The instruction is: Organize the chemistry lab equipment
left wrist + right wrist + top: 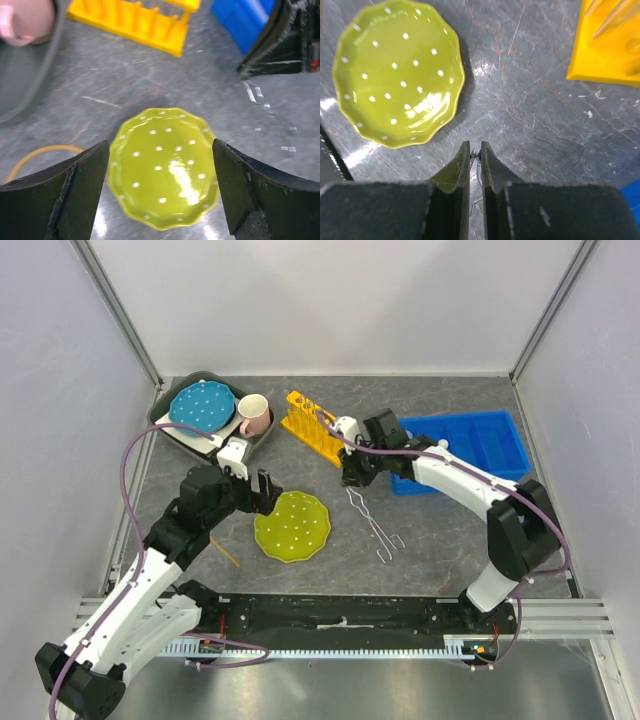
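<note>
My right gripper is shut on the far end of the metal tongs, whose thin wire shows between its fingers. The rest of the tongs stretches toward the near edge, low over the grey table. The yellow test-tube rack stands just behind the right gripper, and its corner shows in the right wrist view. My left gripper is open above the yellow-green dotted plate and holds nothing.
A blue tray sits at the right, under the right arm. A grey bin at back left holds a blue dotted plate and a pink mug. A thin yellow loop lies left of the plate.
</note>
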Robot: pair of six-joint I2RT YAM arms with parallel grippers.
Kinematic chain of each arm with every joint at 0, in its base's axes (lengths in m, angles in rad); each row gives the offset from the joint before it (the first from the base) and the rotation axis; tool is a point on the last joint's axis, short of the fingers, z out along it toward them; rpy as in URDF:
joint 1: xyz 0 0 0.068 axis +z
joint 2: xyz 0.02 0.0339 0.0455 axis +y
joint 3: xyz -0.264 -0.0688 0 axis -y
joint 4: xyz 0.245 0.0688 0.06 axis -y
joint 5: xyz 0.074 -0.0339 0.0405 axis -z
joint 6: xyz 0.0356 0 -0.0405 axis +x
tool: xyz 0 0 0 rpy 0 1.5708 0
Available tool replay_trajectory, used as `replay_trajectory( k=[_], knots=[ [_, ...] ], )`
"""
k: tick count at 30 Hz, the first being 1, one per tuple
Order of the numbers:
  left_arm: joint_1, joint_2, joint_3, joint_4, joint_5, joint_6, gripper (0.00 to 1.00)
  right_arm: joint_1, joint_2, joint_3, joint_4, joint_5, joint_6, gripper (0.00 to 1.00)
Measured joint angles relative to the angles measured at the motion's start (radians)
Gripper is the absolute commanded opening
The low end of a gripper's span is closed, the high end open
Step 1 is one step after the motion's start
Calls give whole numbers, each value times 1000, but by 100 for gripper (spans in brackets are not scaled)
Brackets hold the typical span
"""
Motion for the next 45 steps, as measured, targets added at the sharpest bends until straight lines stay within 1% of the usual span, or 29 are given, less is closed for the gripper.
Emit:
replay_trajectory(
  k=[2,5,8,10,13,16,19,20,24,26,28,29,31,32,34,36,37,38,40,41,42,43,45],
  knots=[
    [0,-6,-13,37,61,-55,90,-23,-41,0,1,-31,13,8],
    [-3,-23,-82,149,167,-181,90,-50,-92,-1,6,-85,34,8],
    [-27,-13,-177,293,241,-317,90,-67,-122,-9,19,-140,64,8],
    [-64,29,-243,409,268,-413,90,-76,-127,-19,35,-171,84,8],
    [-144,142,-293,551,255,-520,90,-87,-127,-41,53,-207,112,8],
    [-225,262,-291,657,203,-578,89,-93,-127,-57,59,-237,134,8],
    [-276,393,-259,723,153,-620,84,-97,-127,-65,72,-254,150,8],
    [-290,441,-240,736,137,-632,78,-100,-127,-66,76,-262,157,8],
    [-331,589,-160,777,84,-675,68,-102,-130,-79,106,-274,177,8],
    [-349,653,-117,789,65,-695,59,-104,-134,-90,112,-280,184,8],
    [-365,702,-84,797,47,-708,46,-107,-138,-99,117,-286,190,8],
    [-372,719,-71,797,39,-715,33,-108,-140,-103,119,-288,192,8],
    [-381,743,-53,797,26,-726,22,-110,-143,-110,125,-288,196,8],
    [-385,755,-41,803,24,-732,10,-111,-143,-113,130,-285,198,9],
    [-391,768,-26,809,21,-742,2,-113,-143,-117,132,-284,199,10],
    [-395,769,-21,808,18,-745,2,-116,-143,-118,132,-286,201,17],
    [-395,769,-21,808,17,-745,2,-116,-144,-118,134,-286,200,22],
    [-395,769,-21,809,16,-745,2,-116,-144,-118,134,-286,196,38],
    [-395,768,-22,809,16,-745,2,-117,-145,-118,132,-296,186,55],
    [-395,766,-24,810,14,-745,2,-122,-148,-118,126,-311,174,68],
    [-394,758,-35,813,11,-744,2,-125,-155,-118,118,-330,158,73],
    [-393,742,-51,814,13,-744,2,-132,-165,-117,114,-345,142,80],
    [-393,693,-94,826,11,-743,2,-157,-195,-117,84,-402,98,87]
  ],
)
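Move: About 22 cm to the left gripper's right, 2 cm ahead and 12 cm below is the tip end of the tongs, already held by the right fingers. From the right hand, the open left gripper is some 22 cm left, 3 cm back and 10 cm higher. The green plate lies about 16 cm left and 12 cm back of the right hand, 9 cm down; the yellow rack sits some 13 cm ahead, 9 cm left and 7 cm down. Sweeping right some 20 cm and then sinking about 9 cm, the left hand rolls left side down, tips downward and closes on the tongs' shaft just below the bent tips. The right hand, still gripping, lifts them about 5 cm, waits, then opens, lets go and starts to rise away as the left eases back leftward. ##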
